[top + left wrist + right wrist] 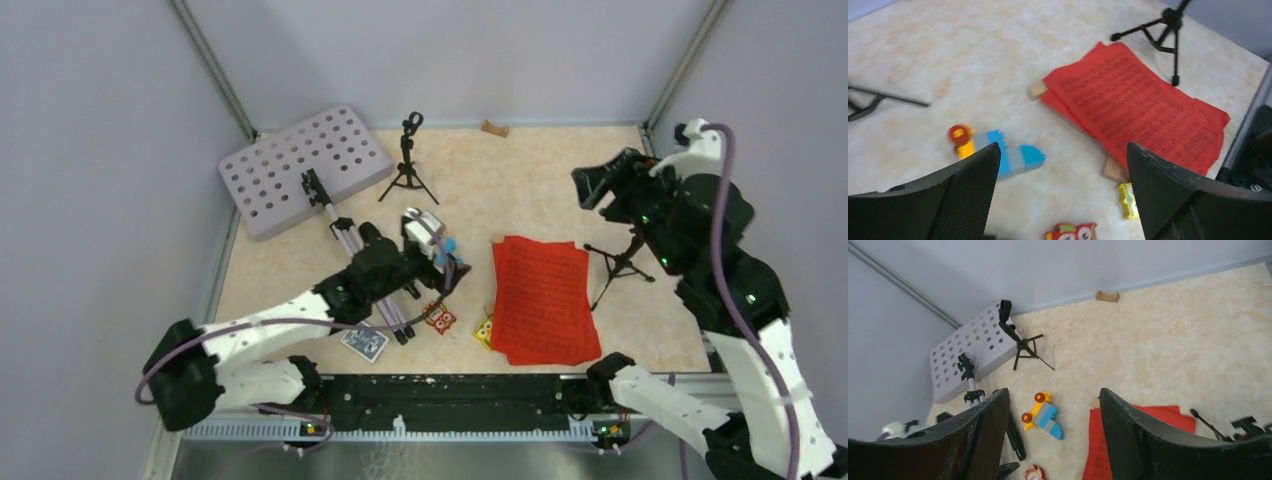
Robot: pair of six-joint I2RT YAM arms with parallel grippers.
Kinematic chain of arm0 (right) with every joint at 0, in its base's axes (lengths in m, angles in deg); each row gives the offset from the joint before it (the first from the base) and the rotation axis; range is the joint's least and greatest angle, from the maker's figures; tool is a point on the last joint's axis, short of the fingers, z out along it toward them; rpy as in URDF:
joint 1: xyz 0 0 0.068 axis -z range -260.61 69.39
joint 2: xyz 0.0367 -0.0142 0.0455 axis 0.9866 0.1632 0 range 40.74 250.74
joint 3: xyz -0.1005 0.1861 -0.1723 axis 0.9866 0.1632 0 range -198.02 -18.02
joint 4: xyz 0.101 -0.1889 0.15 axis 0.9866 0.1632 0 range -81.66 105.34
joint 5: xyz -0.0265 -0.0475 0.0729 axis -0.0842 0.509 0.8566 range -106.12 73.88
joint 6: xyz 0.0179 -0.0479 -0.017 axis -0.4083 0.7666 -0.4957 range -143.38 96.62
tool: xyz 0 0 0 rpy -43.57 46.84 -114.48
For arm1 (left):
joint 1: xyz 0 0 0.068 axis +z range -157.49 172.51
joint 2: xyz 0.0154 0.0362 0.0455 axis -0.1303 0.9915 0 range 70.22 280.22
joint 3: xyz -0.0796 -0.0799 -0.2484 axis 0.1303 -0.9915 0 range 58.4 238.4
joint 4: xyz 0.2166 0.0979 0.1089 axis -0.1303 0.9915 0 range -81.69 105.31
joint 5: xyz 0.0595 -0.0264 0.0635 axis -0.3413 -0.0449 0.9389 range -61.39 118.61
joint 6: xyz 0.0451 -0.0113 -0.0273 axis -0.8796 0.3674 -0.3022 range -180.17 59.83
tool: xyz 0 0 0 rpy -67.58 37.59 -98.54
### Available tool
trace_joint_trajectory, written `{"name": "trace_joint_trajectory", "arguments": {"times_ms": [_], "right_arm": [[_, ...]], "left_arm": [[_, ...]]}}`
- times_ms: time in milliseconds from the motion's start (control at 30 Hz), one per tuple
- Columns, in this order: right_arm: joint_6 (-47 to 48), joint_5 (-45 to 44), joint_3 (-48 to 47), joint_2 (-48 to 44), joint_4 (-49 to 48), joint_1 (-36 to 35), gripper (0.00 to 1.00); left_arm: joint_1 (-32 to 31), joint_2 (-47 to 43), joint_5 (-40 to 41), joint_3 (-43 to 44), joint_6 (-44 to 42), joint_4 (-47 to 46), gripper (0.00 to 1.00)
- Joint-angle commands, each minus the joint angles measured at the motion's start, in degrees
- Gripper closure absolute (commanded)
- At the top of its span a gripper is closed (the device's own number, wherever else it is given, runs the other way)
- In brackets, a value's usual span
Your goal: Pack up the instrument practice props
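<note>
The grey hole-punched music stand (300, 170) lies flat at the back left, its silver legs (350, 240) running toward my left arm. One black mic tripod (408, 165) stands at the back middle. Another mic tripod (622, 262) stands right of the red music sheets (540, 298). My left gripper (443, 268) hovers open over the toys just left of the sheets, with nothing between its fingers (973, 185). My right gripper (590, 190) is raised at the back right, open and empty. In its wrist view the stand (975, 345) and back tripod (1018, 340) lie far below.
A blue and yellow toy car (1003, 152), a red owl block (1071, 232) and a yellow block (1127, 200) lie below the left gripper (1062, 150). A blue-patterned card deck (364, 343) sits near the front edge. A small wooden piece (494, 128) rests by the back wall.
</note>
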Motion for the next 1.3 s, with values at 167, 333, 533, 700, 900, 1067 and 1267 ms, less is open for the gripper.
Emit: {"name": "trace_joint_trajectory", "arguments": {"times_ms": [167, 333, 533, 700, 900, 1067, 1267], "right_arm": [[1.56, 0.22, -5.18, -5.65, 16.84, 0.33, 0.34], [-0.38, 4.25, -3.33, -8.85, 15.91, 0.32, 0.35], [-0.55, 4.94, -2.81, -9.92, 16.3, 0.34, 0.35], [0.12, 7.25, -1.46, -10.63, 16.14, 0.31, 0.35], [0.13, 8.09, -0.05, -11.53, 16.23, 0.35, 0.35], [0.09, 8.2, 0.85, -12.34, 16.19, 0.36, 0.35], [-0.06, 7.23, 1.97, -13.9, 16.31, 0.34, 0.35]], "left_arm": [[-10.62, 37.0, -11.38, 14.21, -4.72, -46.73, 0.01], [-11.95, 56.79, -19.22, 30.67, -3.56, -53.79, 0.01], [-12.61, 72.75, -19.99, 50.25, -1.49, -51.33, 0.01], [-13.22, 81.51, -19.24, 62.54, -0.03, -47.96, 0.01], [-14.68, 91.47, -19.65, 78.23, 3.25, -43.59, 0.12], [-15.69, 98.78, -20.1, 90.34, 5.33, -37.24, 0.21], [-15.75, 102.26, -19.64, 93.44, 8.55, -36.75, 0.49]]}}
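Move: The small tripod with the blue tube stands some 44 cm to the right of the open left hand and 3 cm farther out, its middle about 8 cm below. On the table some 20 cm below that hand, the red sheets' middle is about 23 cm right and 3 cm back, the toy vehicle some 8 cm straight ahead, the yellow toy about 10 cm right and 11 cm back. The tripod lies about 18 cm right of the right hand, 2 cm ahead and 28 cm below. The left hand sweeps some 42 cm to the right over the red sheets to the tripod, sinking about 5 cm on the way, while it swings clockwise and its fingers tip from slightly down to slightly up, pointing right at the pole. Over the last stretch it slows and the fingers close from wide open to a little over half, around the pole below the ring, while the right hand, half open and empty, draws back about 8 cm and sinks a few. ##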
